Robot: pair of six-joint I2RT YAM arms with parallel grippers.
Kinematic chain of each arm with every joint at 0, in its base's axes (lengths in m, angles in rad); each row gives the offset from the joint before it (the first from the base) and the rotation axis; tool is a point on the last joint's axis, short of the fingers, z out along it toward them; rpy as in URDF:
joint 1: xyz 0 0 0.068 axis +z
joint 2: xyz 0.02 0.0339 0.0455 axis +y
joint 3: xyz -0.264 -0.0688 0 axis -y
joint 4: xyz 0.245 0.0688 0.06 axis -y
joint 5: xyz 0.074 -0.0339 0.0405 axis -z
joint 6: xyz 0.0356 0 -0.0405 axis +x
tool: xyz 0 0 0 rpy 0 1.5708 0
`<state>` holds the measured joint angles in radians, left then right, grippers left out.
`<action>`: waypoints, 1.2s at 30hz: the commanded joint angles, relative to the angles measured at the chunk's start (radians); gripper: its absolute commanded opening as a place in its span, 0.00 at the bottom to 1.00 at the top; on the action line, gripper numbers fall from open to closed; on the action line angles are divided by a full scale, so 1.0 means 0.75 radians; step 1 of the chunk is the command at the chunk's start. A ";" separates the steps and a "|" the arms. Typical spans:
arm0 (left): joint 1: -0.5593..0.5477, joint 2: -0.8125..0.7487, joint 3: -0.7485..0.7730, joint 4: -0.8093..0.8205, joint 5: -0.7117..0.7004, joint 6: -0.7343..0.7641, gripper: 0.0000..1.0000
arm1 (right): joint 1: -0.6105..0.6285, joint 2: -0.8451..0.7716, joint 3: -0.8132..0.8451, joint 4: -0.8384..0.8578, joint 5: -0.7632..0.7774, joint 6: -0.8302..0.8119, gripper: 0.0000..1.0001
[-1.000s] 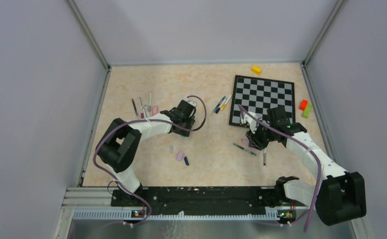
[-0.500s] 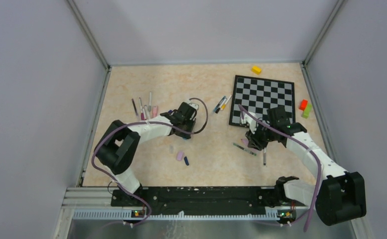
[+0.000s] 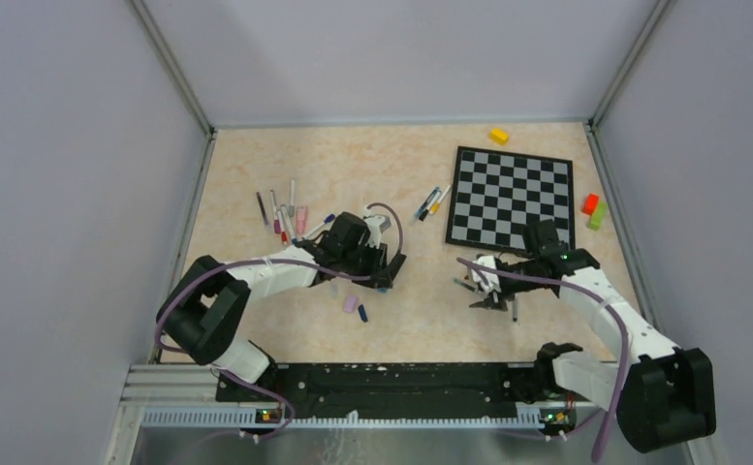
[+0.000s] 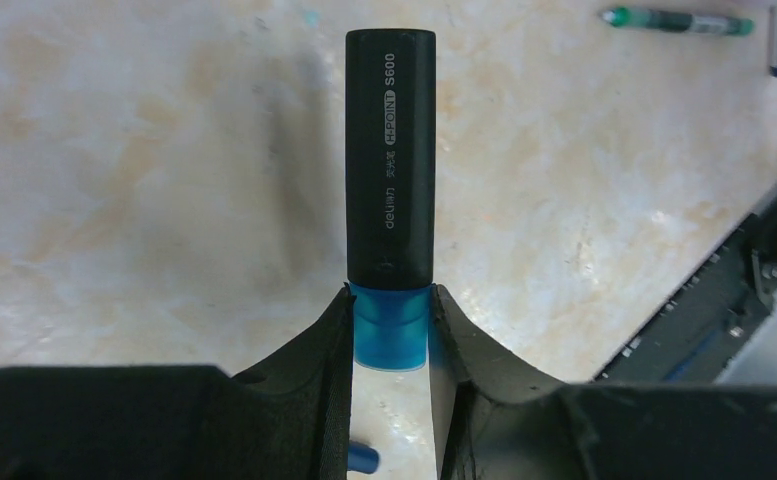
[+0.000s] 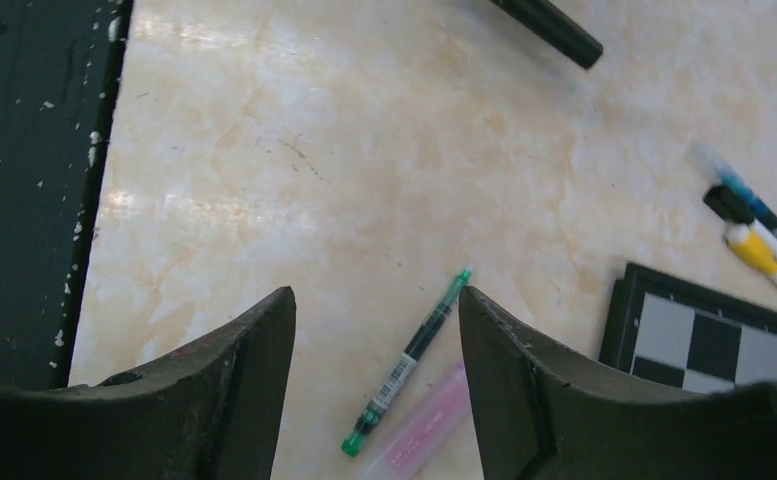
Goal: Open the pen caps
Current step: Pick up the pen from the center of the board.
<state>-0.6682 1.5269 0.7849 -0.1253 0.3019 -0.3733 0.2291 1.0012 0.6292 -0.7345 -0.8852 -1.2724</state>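
Observation:
My left gripper (image 4: 390, 330) is shut on the translucent blue cap (image 4: 390, 335) of a black marker (image 4: 391, 150), whose barrel points away over the tabletop. In the top view this gripper (image 3: 382, 265) hangs near the table's middle. My right gripper (image 5: 372, 298) is open and holds nothing. It hovers over a green pen (image 5: 409, 360) and a translucent pink plastic piece (image 5: 419, 428) lying on the table. From above, the right gripper (image 3: 482, 291) is just in front of the chessboard. A lilac cap (image 3: 350, 303), a navy cap (image 3: 362, 313) and a clear cap (image 3: 334, 289) lie loose below the left gripper.
A chessboard (image 3: 513, 194) lies at the back right, with a yellow block (image 3: 498, 136) behind it and red and green blocks (image 3: 593, 208) beside it. Several pens lie at the left (image 3: 280, 211), others (image 3: 431, 201) by the board. A grey pen (image 3: 514, 310) lies near the right gripper.
The left arm has swung from the pen cluster toward the table's middle and front, carrying the black marker. The right gripper has opened wider and shifted forward and left.

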 commanded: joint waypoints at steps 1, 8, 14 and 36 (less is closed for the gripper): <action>-0.013 -0.046 -0.055 0.223 0.301 -0.121 0.13 | 0.009 0.104 0.001 -0.147 -0.296 -0.644 0.61; -0.103 -0.014 -0.042 0.337 0.514 -0.235 0.13 | 0.165 0.128 0.008 0.063 -0.168 -0.579 0.61; -0.185 0.075 -0.016 0.456 0.582 -0.306 0.13 | 0.220 0.138 0.035 0.037 -0.095 -0.647 0.61; -0.281 0.178 0.069 0.564 0.637 -0.404 0.19 | 0.478 0.181 -0.050 0.167 0.197 -0.586 0.04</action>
<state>-0.8780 1.6810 0.8001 0.2398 0.7773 -0.6643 0.5758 1.1545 0.5957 -0.6060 -0.7410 -1.7195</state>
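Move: The left hand already holds the pen by its blue part; the right gripper that it is brought to is about 20 cm to its right, 6 cm back and 6 cm higher. A small blue cap lies 6 cm back and 5 cm left of the left hand, 3 cm below. From the open right hand the pen's black cap is some 10 cm ahead, 17 cm left and 6 cm lower; a green pen lies 2 cm ahead, 1 cm right, 9 cm below. Left hand carries the pen about 15 cm back-right; right hand goes left and down, pinching the black cap. ##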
